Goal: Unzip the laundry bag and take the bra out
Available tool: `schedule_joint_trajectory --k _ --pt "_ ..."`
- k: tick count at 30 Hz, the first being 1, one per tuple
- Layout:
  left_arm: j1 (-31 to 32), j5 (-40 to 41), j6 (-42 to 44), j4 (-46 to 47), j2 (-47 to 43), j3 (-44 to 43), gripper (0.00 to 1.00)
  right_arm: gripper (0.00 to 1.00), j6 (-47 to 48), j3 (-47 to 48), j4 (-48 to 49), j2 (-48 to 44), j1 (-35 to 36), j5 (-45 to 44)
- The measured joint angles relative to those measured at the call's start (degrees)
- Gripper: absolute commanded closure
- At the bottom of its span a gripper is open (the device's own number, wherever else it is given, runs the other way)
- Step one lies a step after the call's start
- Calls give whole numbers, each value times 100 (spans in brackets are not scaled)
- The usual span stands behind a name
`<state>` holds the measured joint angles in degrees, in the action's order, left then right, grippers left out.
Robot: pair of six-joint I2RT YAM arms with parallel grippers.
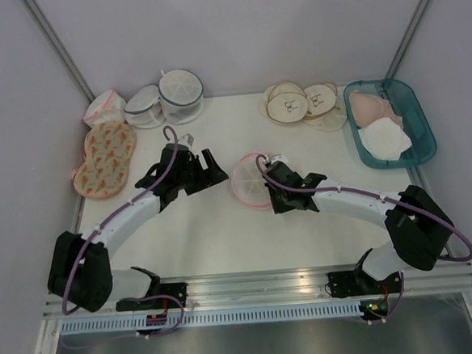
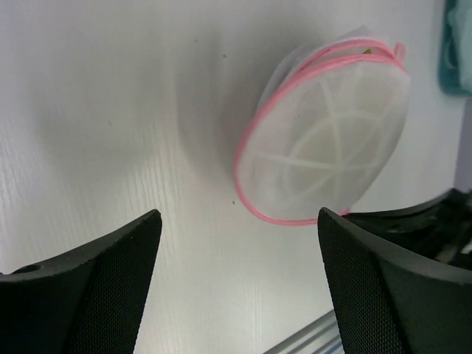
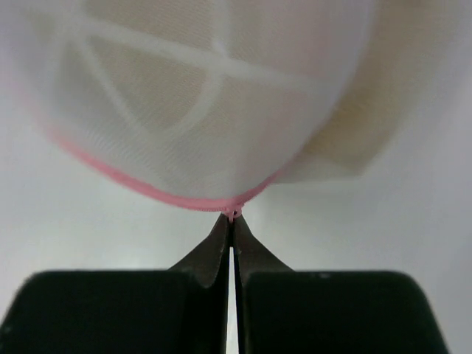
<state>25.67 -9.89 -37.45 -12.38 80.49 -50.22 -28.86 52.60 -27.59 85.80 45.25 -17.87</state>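
Note:
The laundry bag (image 1: pixel 247 182), a round white mesh dome with a pink zipper rim, stands tilted on its edge mid-table. My right gripper (image 1: pixel 266 169) is at its right rim. In the right wrist view its fingertips (image 3: pixel 233 218) are pinched shut on the small pink zipper pull at the bag's (image 3: pixel 199 96) lower rim. My left gripper (image 1: pixel 207 168) hangs just left of the bag, apart from it. In the left wrist view it (image 2: pixel 237 221) is open with bare table between its fingers and the bag (image 2: pixel 324 140) beyond. The bra is hidden; only a beige tone (image 3: pixel 354 125) shows through the mesh.
A teal tray (image 1: pixel 421 123) with pale garments sits at the back right, with round beige pads (image 1: pixel 300 104) beside it. White mesh bags with grey-blue rims (image 1: pixel 166 101), a small pink-edged pouch (image 1: pixel 103 108) and a patterned orange piece (image 1: pixel 105 158) lie at the back left.

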Motion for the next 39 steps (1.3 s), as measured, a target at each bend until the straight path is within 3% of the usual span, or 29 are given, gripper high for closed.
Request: schedule_joint_trajectory --k 4,9,19,22,24,33,35,39 --pt "37 -70 -560 164 -935 516 9 99 103 -407 863 -111 118 1998" --pt "122 -481 -1187 372 -1091 1132 9 100 94 -446 1910 -129 369 3510" --pt "219 -1078 -1952 1134 -531 1292 12 99 17 -444 2417 -131 387 4046" --pt "326 -1158 -2170 1543 -299 1292 21 99 15 -444 2420 -131 387 4054" --pt "422 -1198 -2267 1757 -153 1285 32 100 15 -444 2417 -131 387 4052" --pt "595 -1357 -2459 2234 337 1180 91 100 83 -444 2221 -142 380 3985" --pt "595 -1357 -2455 2234 337 1172 98 100 133 -444 2118 -164 374 3939" --pt "579 -1309 -2446 2162 332 1128 98 99 302 -420 1720 -271 372 3720"
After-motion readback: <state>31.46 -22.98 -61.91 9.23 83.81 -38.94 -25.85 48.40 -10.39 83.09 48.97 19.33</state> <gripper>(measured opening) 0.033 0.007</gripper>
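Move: About 11 cm to the right of the open left fingers, level with them fore and aft and some 6 cm lower, is the middle of the pink-rimmed laundry bag. The right hand already pinches its zip end; from there the bag's middle is about 6 cm ahead and 7 cm left. A blue-rimmed bag stands about 36 cm ahead and 14 cm left of the left hand, while the embroidered bag lies some 38 cm ahead and 11 cm right of the right hand. Swinging the pinched zip end about 13 cm left and 7 cm back while rising some 4 cm, the right hand rolls its left side up and turns counter-clockwise, then pauses and eases slightly back right. The left hand first draws back 6 cm, then goes 7 cm right towards the bag, rolling its right side up, and shuts on the pink zip band ahead of the right fingers. ##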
